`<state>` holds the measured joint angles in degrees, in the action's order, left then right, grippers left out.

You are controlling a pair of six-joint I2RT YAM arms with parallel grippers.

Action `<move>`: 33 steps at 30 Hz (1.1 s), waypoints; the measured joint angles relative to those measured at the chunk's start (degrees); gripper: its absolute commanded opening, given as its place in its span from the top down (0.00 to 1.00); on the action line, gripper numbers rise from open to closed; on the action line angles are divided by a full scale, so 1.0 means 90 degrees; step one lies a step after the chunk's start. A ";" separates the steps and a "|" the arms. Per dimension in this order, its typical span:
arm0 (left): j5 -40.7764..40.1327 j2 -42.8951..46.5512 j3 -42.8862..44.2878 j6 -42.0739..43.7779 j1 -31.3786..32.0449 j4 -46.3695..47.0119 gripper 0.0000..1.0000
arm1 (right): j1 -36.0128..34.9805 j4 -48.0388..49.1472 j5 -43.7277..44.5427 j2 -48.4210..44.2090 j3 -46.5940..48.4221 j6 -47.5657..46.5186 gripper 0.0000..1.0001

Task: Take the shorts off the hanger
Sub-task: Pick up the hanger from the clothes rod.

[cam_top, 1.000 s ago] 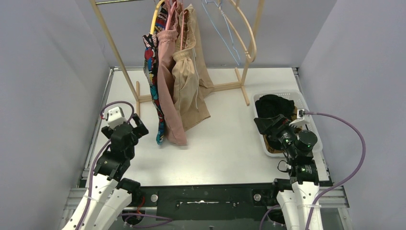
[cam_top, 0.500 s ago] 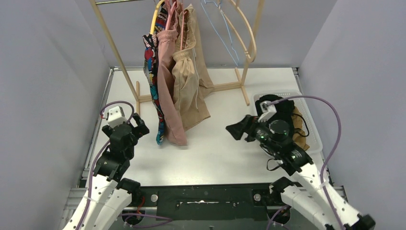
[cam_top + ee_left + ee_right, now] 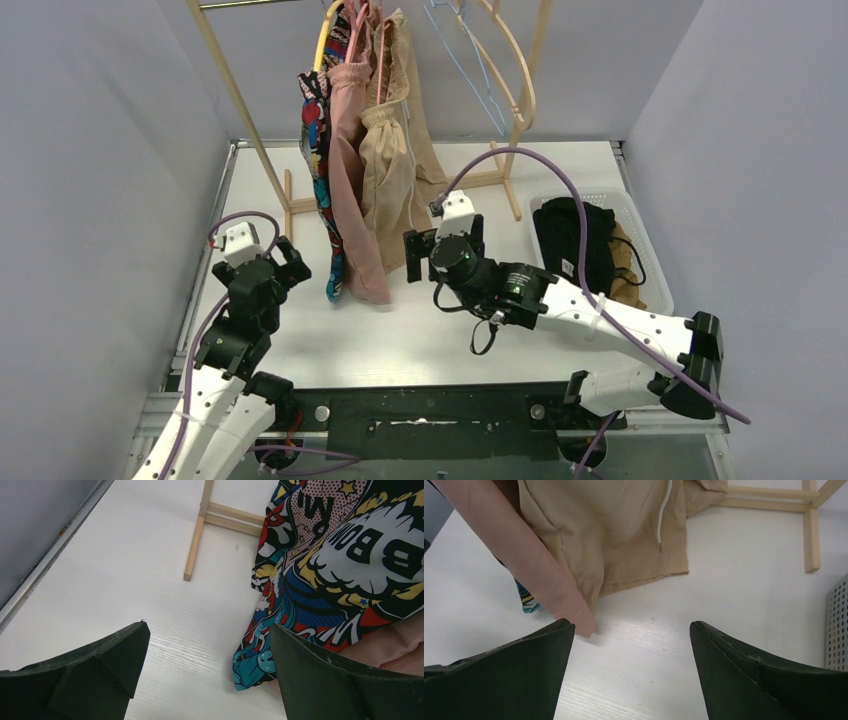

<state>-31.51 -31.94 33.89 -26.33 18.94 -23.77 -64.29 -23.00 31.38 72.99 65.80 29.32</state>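
Note:
Three pairs of shorts hang on hangers from the wooden rack: comic print, dusty pink and beige. Their hems touch the table. Black shorts lie in the white basket, on top of a tan-brown pair. My right gripper is open, high over the table just right of the beige hem. The pink leg tip lies by its left finger, and nothing sits in the right gripper. My left gripper is open and empty beside the comic print.
Empty blue wire hangers and a wooden hanger hang at the rack's right end. The rack's wooden feet rest on the table. The basket's wall is to my right gripper's right. Grey walls close both sides.
My right arm has swung left from above the basket across the table to the hanging shorts, its gripper open. The left arm has not moved.

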 measured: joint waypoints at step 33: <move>-0.0090 0.0124 0.0000 0.0000 0.0000 -0.0002 0.09 | 0.0896 -0.0469 -0.0906 0.2191 0.4741 -0.0850 0.12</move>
<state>-32.32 -30.83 33.89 -26.33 18.94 -23.79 -56.23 -27.22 23.22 92.71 108.47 21.67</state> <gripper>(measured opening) 0.913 0.877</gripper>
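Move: The beige shorts' pink hanger, on the clothes rod, is about 18 cm ahead of the right hand, 10 cm to its left and some 25 cm above. The pink trousers hang roughly 14 cm ahead and 16 cm left of that hand; the empty blue hanger is around 22 cm ahead and 5 cm right, up near rod height. From the left hand, the pink hanger lies about 16 cm ahead, 21 cm right and 29 cm higher. The beige shorts' hanger is approached by the right hand, which climbs about 17 cm while reaching forward some 8 cm and edging left, slowing midway before it rises faster again. The wrist tips its fingers upward and rolls slightly, left side rising; the fingers stay wide open, facing the shorts' waistband, with no touch to be seen. ##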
